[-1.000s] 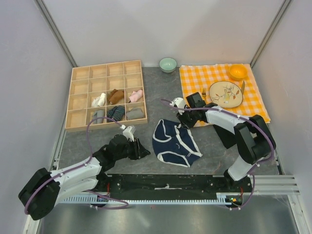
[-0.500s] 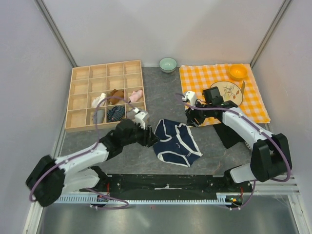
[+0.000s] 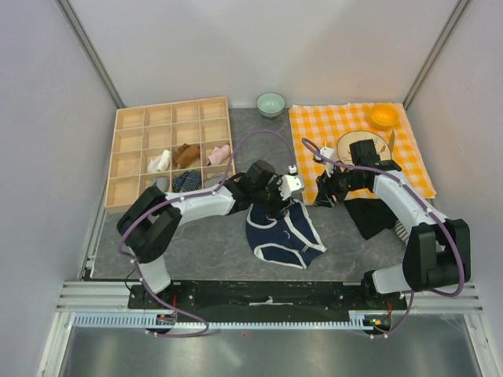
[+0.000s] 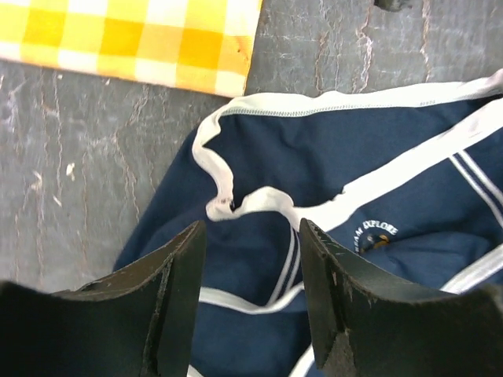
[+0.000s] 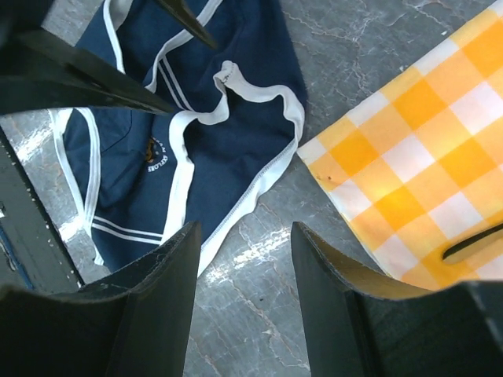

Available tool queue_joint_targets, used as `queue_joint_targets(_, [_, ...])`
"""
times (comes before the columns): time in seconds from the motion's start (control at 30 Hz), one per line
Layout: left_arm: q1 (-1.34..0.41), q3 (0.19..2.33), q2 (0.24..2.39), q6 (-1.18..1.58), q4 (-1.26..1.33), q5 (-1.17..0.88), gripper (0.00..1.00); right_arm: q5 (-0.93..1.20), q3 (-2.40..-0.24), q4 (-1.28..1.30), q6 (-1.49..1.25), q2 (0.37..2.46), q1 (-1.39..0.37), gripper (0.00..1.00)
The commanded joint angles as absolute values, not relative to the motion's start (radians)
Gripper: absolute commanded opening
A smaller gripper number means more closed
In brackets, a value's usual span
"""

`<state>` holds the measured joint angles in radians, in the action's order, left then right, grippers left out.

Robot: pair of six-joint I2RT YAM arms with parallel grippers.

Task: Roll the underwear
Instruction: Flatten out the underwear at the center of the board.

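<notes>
The underwear, navy with white trim, lies crumpled on the grey tabletop between the arms. My left gripper hovers open over its far edge. In the left wrist view the open left gripper frames a white-trimmed fold of the underwear, touching nothing. My right gripper is open just right of the garment, beside the checked cloth. Between the right gripper fingers shows bare table, with the underwear ahead to the left.
A wooden compartment tray at back left holds several rolled garments. An orange checked cloth at back right carries a plate and an orange bowl. A green bowl stands behind.
Both grippers have opened. My left arm swung from the front left up over the underwear's far edge. The right gripper shifted a little to the right, towards the cloth.
</notes>
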<state>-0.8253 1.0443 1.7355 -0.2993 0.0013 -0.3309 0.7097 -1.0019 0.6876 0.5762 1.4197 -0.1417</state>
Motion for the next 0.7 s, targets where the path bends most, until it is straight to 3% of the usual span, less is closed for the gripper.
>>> queue_joint_targets(0.0, [-0.848,1.167,1.83,-0.576,-0.146,-0.315,0.57,0.779,-1.037,0.726,0.624,1.405,-0.133,0.57])
queue_joint_targets(0.2, [-0.854,1.272,1.933,-0.629,-0.209,-0.287,0.53,0.787,-1.04,0.742,0.644,1.41,-0.126,0.57])
queue_joint_targets(0.3, [-0.853,1.302,1.953,-0.615,-0.218,-0.278,0.34,0.801,-1.039,0.753,0.655,1.42,-0.126,0.57])
queue_joint_targets(0.33, [-0.853,1.31,1.953,-0.608,-0.222,-0.275,0.18,0.804,-1.04,0.758,0.661,1.424,-0.126,0.57])
queue_joint_targets(0.4, [-0.854,1.31,1.941,-0.581,-0.233,-0.268,0.02,0.808,-1.042,0.779,0.69,1.434,-0.126,0.57])
queue_joint_targets(0.67, [-0.819,1.206,1.764,-0.314,-0.163,-0.198,0.02,0.818,-1.003,0.865,0.831,1.417,-0.124,0.57])
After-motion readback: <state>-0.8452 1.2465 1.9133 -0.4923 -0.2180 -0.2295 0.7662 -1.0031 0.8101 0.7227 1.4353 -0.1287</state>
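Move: The raised white trim of the underwear's far edge is about 5 cm below the left hand, 2 cm ahead and 1 cm to the right. The corner of the checkered cloth lies roughly 4 cm ahead, 8 cm right and 6 cm below; the tray's near right corner some 10 cm ahead and 11 cm left. From the right hand the trim is about 12 cm left, 2 cm ahead and 8 cm down. The left hand drops about 5 cm, easing forward, shuts its fingers on the trim and starts lifting. ##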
